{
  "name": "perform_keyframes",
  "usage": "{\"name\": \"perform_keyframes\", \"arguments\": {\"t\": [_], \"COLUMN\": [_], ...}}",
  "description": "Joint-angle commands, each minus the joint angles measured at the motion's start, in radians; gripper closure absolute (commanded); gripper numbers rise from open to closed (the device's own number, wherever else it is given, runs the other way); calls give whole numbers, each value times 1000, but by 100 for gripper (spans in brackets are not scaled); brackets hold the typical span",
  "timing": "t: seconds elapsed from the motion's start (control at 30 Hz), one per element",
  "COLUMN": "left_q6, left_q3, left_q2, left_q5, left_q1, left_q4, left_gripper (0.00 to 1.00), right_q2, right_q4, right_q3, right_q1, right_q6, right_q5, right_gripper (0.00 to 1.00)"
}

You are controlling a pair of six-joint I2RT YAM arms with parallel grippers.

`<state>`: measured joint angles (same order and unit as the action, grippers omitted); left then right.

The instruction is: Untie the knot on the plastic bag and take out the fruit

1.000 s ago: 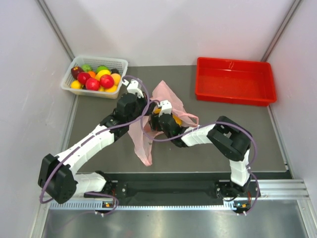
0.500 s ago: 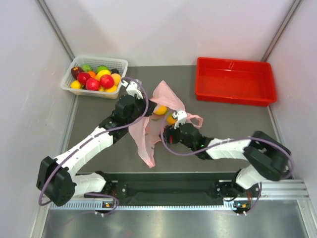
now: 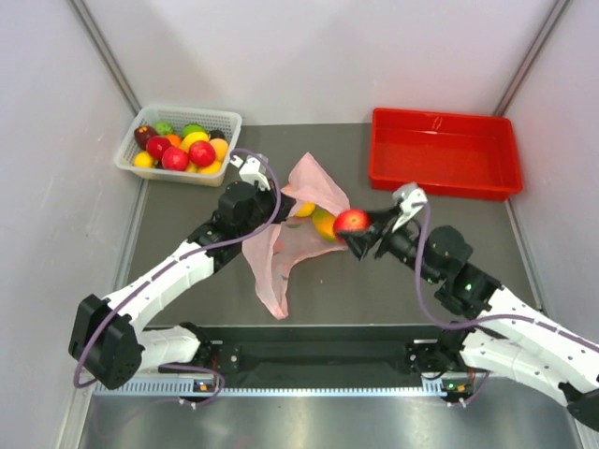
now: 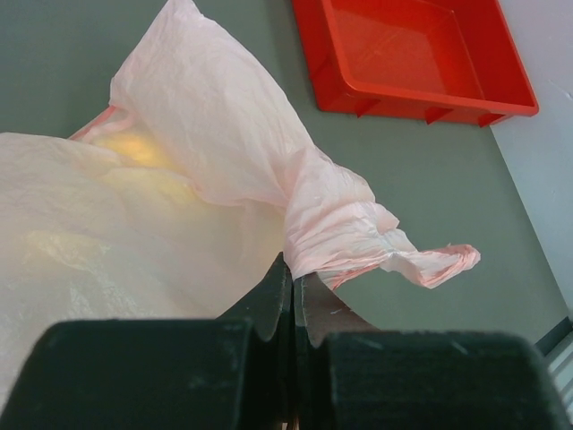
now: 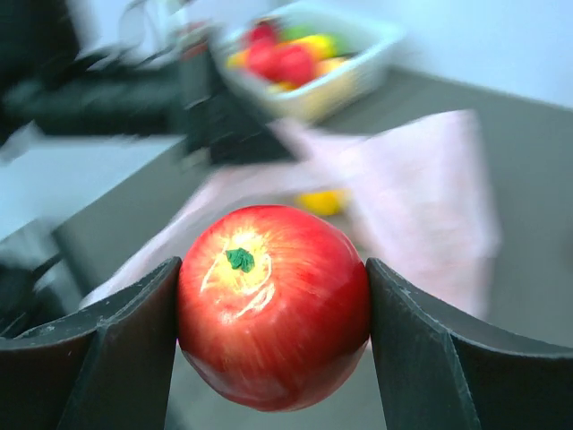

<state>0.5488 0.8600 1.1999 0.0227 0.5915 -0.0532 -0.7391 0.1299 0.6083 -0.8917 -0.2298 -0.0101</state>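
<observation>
The pink plastic bag (image 3: pixel 281 253) lies crumpled mid-table with its mouth open toward the right. My left gripper (image 3: pixel 269 200) (image 4: pixel 294 279) is shut on a fold of the bag's film (image 4: pixel 224 134). A crumpled handle strip (image 4: pixel 430 260) sticks out loose, and no tied knot shows. My right gripper (image 3: pixel 356 229) (image 5: pixel 273 269) is shut on a red apple (image 3: pixel 351 222) (image 5: pixel 273 305), held just right of the bag and above the table. Yellow-orange fruit (image 3: pixel 321 224) lies in the bag's mouth and glows through the film (image 4: pixel 134 148).
A white basket (image 3: pixel 227 119) (image 5: pixel 354 76) of red, yellow and green fruits stands at the back left. A red tray (image 3: pixel 445 178) (image 4: pixel 394 94) sits at the back right. Grey walls close in both sides.
My right arm has pulled back out of the bag and swung right, carrying the red apple clear of it. The left gripper has kept its hold on the bag.
</observation>
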Motion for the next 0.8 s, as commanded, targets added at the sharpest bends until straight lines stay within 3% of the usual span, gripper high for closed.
{"name": "perform_keyframes", "arguments": {"t": [0.0, 0.13, 0.43, 0.6, 0.77], "left_q6": [-1, -3, 5, 8, 8], "left_q3": [-6, 1, 10, 5, 11], "left_q2": [-8, -6, -17, -26, -28], "left_q5": [-15, -17, -72, -79, -76], "left_q1": [-4, -5, -4, -4, -4], "left_q4": [-66, -65, -56, -57, -54], "left_gripper": [100, 100, 100, 100, 100], "right_q2": [-67, -282, -857, -1120, -1223], "right_q4": [-84, -95, -2, -27, 16], "right_q3": [138, 287, 608, 801, 860], "right_q1": [115, 314, 604, 651, 660], "right_q6": [66, 66, -9, 10, 29], "right_q5": [237, 332, 406, 341, 337], "right_gripper": [100, 100, 100, 100, 100]}}
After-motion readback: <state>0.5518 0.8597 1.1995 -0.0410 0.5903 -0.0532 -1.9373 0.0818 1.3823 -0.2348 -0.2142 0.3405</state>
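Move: My right hand already holds the red fruit high above the table. The middle of the red bin it goes to lies about 42 cm ahead, 33 cm to the right and 22 cm below. The mango is roughly 17 cm ahead, 2 cm left and 22 cm below; the open bag's middle is some 14 cm ahead, 9 cm left and just as low. From my left hand, the bin's middle is about 29 cm ahead, 46 cm right and 17 cm lower. I swing the red fruit in my right hand forward some 35 cm and about 18 cm to the right, away from the bag to over the near-left part of the red bin. I rise slightly at first, then sink steeply, while the wrist turns clockwise about 55 degrees and tips down; the fingers keep their grip. My left fingers keep pinching the bag nearly in place. ##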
